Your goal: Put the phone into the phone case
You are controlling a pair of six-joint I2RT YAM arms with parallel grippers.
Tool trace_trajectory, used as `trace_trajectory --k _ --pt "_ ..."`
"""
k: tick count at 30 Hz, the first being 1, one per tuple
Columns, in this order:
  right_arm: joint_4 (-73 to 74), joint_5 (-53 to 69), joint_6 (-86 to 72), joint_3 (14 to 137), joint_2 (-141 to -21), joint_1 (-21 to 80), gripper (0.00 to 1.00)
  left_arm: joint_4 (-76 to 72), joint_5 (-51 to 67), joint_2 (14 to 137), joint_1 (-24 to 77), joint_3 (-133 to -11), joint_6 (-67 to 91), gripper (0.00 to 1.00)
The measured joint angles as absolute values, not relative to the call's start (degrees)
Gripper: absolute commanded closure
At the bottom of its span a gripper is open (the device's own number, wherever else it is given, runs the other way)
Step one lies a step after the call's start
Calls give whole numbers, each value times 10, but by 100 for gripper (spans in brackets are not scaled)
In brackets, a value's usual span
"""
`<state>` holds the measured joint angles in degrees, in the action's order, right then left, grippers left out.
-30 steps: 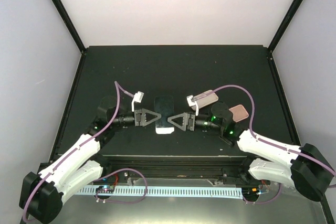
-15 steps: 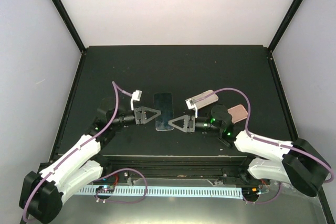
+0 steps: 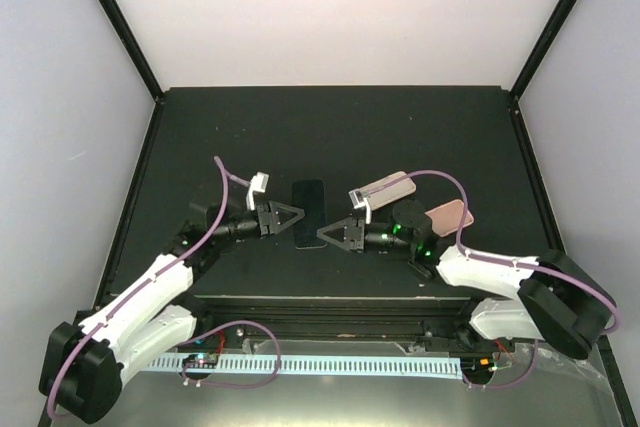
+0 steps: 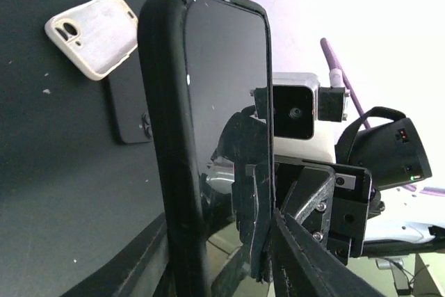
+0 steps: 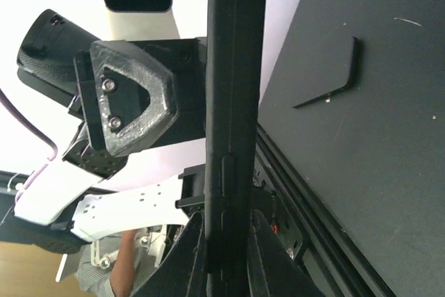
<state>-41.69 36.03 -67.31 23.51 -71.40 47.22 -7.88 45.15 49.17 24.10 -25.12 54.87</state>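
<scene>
A dark phone (image 3: 308, 209) with a black case round its rim (image 4: 163, 102) is held about level above the table, between my two grippers. My right gripper (image 3: 325, 235) is shut on its side edge; in the right wrist view both fingers (image 5: 197, 252) press the phone (image 5: 235, 67) where its buttons are. My left gripper (image 3: 290, 215) stands open at the opposite edge. In the left wrist view the phone's screen (image 4: 226, 95) fills the middle, and there is a gap between the phone and my own finger (image 4: 306, 262).
A cream phone case (image 4: 90, 33) lies open side up on the black table (image 3: 200, 147), with a flat black phone-shaped thing (image 4: 128, 113) beside it. Two pinkish cases (image 3: 388, 187) (image 3: 448, 215) lie just beyond the right arm. In the right wrist view, a flat black phone-like piece (image 5: 334, 81) lies on the table.
The right gripper has shut on the phone and the left gripper has opened off it. The phone has shifted slightly left and back, and its pale lower end no longer shows.
</scene>
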Motion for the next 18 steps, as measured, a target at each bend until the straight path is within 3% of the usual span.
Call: trace_trajectory --k 7,9,12,18 --pt "-381 341 -678 265 -752 449 99 -30 434 496 236 -251 523 33" --pt "-357 332 -667 284 -771 434 99 6 417 495 235 -253 505 18" --pt "-313 316 -641 317 -798 414 99 69 383 495 233 -266 479 3" --pt "-230 307 -589 414 -882 397 99 153 313 475 229 -295 440 1"
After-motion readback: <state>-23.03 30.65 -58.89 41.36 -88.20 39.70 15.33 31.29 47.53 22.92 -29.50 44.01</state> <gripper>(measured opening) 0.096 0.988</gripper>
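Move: Between the two hands, about level with them in height, is the phone in its black case: its middle lies some 3 cm to the left and 4 cm ahead of the right hand, whose shut fingers already hold its right edge. From the left hand it is about 3 cm to the right. On the table, roughly 18 cm below the right hand, the beige case lies about 17 cm ahead and 16 cm right, a dark slab 8 ahead and 16 right, the pink case 11 ahead and 31 right. Carrying the cased phone by its right edge, the right hand sweeps forward about 10 cm, sinking some 5 cm over open table, its fingertips dipping and swinging clockwise. The left hand, already loosening around the left edge, spreads its fingers wide and draws clear, down about 5 cm and then left, fingertips dipping some 15 degrees. ##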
